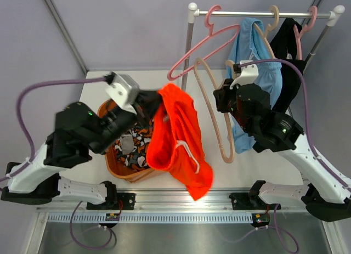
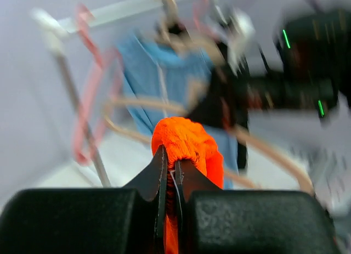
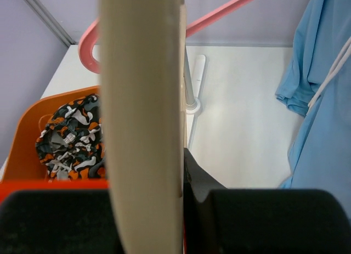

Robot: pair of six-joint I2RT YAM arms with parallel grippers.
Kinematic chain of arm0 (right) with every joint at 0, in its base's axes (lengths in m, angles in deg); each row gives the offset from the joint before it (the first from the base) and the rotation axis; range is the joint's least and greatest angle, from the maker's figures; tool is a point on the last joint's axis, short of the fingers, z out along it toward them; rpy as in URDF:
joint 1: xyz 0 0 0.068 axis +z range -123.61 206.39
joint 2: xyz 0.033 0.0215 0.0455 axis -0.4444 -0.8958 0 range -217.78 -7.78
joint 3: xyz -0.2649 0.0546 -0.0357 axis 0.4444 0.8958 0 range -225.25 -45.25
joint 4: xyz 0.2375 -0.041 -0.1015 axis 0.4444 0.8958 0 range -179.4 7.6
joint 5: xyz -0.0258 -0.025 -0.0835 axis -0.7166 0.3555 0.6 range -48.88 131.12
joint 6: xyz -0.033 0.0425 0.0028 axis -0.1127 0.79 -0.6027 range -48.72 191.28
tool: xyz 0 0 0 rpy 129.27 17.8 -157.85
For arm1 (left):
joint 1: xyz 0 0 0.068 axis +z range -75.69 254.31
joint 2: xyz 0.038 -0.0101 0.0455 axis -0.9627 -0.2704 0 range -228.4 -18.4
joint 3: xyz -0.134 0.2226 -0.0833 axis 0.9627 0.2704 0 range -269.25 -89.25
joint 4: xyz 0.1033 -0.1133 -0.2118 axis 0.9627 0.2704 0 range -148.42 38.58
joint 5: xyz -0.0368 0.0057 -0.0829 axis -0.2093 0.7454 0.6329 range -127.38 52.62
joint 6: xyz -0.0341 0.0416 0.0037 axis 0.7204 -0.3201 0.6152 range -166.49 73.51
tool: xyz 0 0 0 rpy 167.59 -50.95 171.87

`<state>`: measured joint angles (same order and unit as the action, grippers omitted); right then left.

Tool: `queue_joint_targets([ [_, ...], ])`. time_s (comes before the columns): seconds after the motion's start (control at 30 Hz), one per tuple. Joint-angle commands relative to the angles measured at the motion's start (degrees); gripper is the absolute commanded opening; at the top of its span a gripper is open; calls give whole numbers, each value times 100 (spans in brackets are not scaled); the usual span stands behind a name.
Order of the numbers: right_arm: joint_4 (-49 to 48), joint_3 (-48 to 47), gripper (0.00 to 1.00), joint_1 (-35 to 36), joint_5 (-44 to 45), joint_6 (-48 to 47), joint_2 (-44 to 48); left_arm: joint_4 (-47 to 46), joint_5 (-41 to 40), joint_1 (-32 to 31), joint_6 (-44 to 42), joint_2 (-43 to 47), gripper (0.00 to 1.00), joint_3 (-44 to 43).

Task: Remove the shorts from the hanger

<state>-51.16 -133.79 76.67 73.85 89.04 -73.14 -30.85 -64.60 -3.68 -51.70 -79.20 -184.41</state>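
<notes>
My left gripper (image 1: 155,105) is shut on the bright orange shorts (image 1: 176,139), which hang free from it over the table. In the left wrist view the orange fabric (image 2: 187,141) bulges out between the closed fingers (image 2: 156,171). My right gripper (image 1: 223,102) is shut on the bare beige hanger (image 1: 213,100), which fills the right wrist view (image 3: 141,117) against one black finger (image 3: 198,180). Camouflage shorts (image 1: 135,146) lie in the orange basket (image 1: 109,161). Light blue shorts (image 1: 251,48) and black shorts (image 1: 287,54) hang on hangers on the rail (image 1: 258,13).
An empty pink hanger (image 1: 204,50) hangs tilted from the rail's left end beside its white upright post (image 1: 188,45). The basket (image 3: 24,139) with the camouflage shorts (image 3: 70,136) sits left of the hanger. A metal rail runs along the table's near edge (image 1: 181,199).
</notes>
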Motion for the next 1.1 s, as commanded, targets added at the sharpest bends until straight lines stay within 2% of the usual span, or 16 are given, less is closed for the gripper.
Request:
queue_joint_targets([
  [0.0,122,90,0,-36,-188,219,296,-1718,-1513,4,-1787,-362,0,-1239],
  [0.03,157,134,0,-45,-197,237,366,-2016,-1618,4,-2451,-459,0,-1390],
  [0.07,184,161,0,-36,-197,246,392,-2558,-1680,12,-2763,-599,0,-1531],
  [0.27,333,336,0,-36,-135,254,656,-3548,-1594,39,-4196,-1039,0,-2611],
  [0.53,456,336,0,-36,-144,246,797,-3829,-1558,214,-4726,-1181,0,-2816],
  [0.67,526,302,0,-36,-127,254,867,-3681,-1628,548,-4244,-864,0,-2158],
  [0.77,614,249,0,-36,-197,263,885,-3496,-1777,838,-3648,-558,0,-1324],
  [0.83,702,222,0,-36,-197,272,894,-3277,-1778,1259,-3173,-373,0,-666],
  [0.9,755,257,0,-36,-153,263,929,-2759,-1665,1654,-2137,-92,0,-277],
  [0.93,773,266,0,-36,-136,254,955,-2453,-1559,2065,-1367,5,0,151],
  [1.0,834,266,0,-36,-74,254,990,-2012,-1418,2375,-669,207,0,680],
  [1.03,860,249,0,-36,-83,254,1017,-1854,-1356,2612,66,330,0,935],
  [1.07,878,240,0,-36,-57,254,1025,-1495,-1312,2710,447,366,0,1433],
])
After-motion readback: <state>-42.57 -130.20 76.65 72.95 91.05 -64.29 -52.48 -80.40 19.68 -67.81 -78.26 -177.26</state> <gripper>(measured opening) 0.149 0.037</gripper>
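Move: The left hand, shut on the red shorts, has the orange basket's middle about 14 cm ahead, 13 cm to its left and some 44 cm below. The camouflage shorts lie in the basket at about the same spot, and the empty pink hanger on the rack is roughly 20 cm ahead and 9 cm to the right, near the hand's height. From the right hand the basket is about 26 cm left, 3 cm ahead and 34 cm below. Keeping its grip on the red shorts, the left hand sweeps them up about 20 cm and left about 13 cm, then drops nearly all the way back down while reaching some 12 cm forward over the basket, turning about 40 degrees counter-clockwise to point nearly straight ahead, its fingers tipping up on the rise and partly levelling again. The right hand, still gripping the empty beige hanger, draws back and to the right about 5 cm in all, away from the basket. ##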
